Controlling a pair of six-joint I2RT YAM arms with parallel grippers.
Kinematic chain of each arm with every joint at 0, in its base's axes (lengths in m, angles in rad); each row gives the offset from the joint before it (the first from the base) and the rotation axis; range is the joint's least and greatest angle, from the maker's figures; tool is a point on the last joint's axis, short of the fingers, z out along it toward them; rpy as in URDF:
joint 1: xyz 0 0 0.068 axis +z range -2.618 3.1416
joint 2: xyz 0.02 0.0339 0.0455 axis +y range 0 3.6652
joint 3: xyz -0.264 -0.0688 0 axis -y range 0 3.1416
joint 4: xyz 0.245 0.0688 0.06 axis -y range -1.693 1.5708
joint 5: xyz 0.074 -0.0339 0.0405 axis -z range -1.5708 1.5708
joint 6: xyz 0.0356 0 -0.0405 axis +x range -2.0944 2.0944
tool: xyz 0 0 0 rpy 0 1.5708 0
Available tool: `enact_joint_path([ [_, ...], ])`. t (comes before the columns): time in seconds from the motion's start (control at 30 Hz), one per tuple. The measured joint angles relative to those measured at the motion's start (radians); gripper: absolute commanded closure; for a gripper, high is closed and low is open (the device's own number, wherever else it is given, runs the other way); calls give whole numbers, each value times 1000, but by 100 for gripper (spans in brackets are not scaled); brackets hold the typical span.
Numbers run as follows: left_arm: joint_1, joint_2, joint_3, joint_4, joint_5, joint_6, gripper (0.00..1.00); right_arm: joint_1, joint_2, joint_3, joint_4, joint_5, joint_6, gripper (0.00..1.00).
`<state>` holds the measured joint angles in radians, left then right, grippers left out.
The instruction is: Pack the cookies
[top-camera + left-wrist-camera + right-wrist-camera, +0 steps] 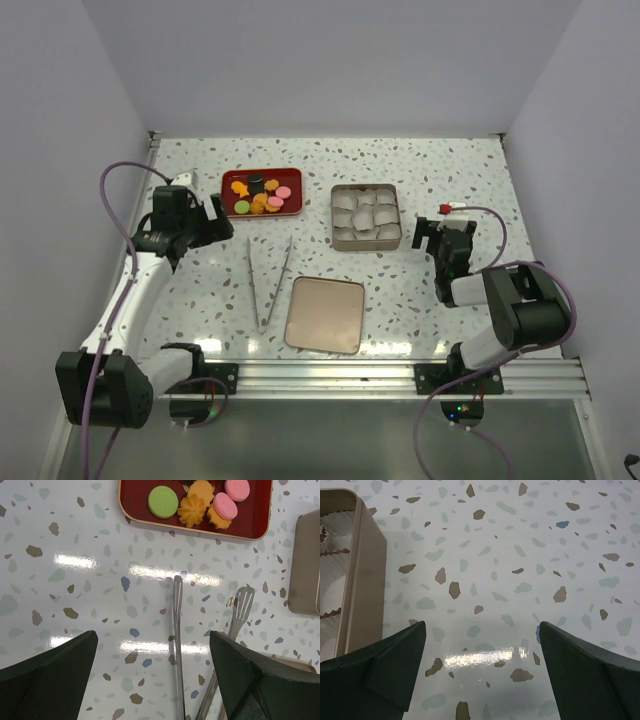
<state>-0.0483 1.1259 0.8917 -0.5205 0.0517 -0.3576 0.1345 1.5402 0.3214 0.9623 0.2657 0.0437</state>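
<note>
Several cookies [262,195] in orange, pink, green, yellow and black lie on a red tray [229,180] at the back left; the left wrist view shows a green one [163,501], orange ones and pink ones [224,505]. A tan tin [366,245] with several white paper cups [365,215] stands at the back middle. My left gripper [212,224] hangs open left of the tray, over bare table, with metal tongs [177,645] below it. My right gripper [441,236] is open to the right of the tin [367,575], with nothing in it.
Metal tongs [268,280] lie in a V on the speckled table between the tray and the near edge. A flat tan lid [325,314] lies in front of the tin. A small red and white piece [452,208] is part of the right gripper. White walls enclose the table.
</note>
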Motion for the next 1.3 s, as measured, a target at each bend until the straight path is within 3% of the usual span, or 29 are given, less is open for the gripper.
enact_joint_path([
  [0.27,1,-18,3,-76,-44,-16,0,0,0,0,11,0,0,1],
  [0.47,2,-82,-33,-73,11,-18,0,0,0,0,19,0,0,1],
  [0.8,1,-50,-69,-96,122,-61,0,0,0,0,27,0,0,1],
  [0.93,-71,-42,-78,-103,117,-68,0,11,-23,0,6,22,1,1],
  [1.1,-227,8,-19,-146,19,-72,0,21,-244,77,-269,78,11,1],
  [1.3,-224,-34,-26,-140,-133,-102,0,28,-484,566,-901,77,108,1],
])
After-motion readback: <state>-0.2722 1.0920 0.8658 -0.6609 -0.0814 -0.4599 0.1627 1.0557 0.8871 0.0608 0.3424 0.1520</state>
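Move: The open tongs lie about 8 cm right of the left hand and 7 cm back, some 14 cm below. From that hand the red cookie tray is 17 cm ahead and 7 cm right; the beige tray is 15 cm back, 21 cm right. For the right hand, the divided box stands about 18 cm left and 4 cm ahead, slightly below; the tongs are some 40 cm left, 14 cm back. Right hand rises 23 cm; left draws about 5 cm back and right near the tongs, then edges left. ##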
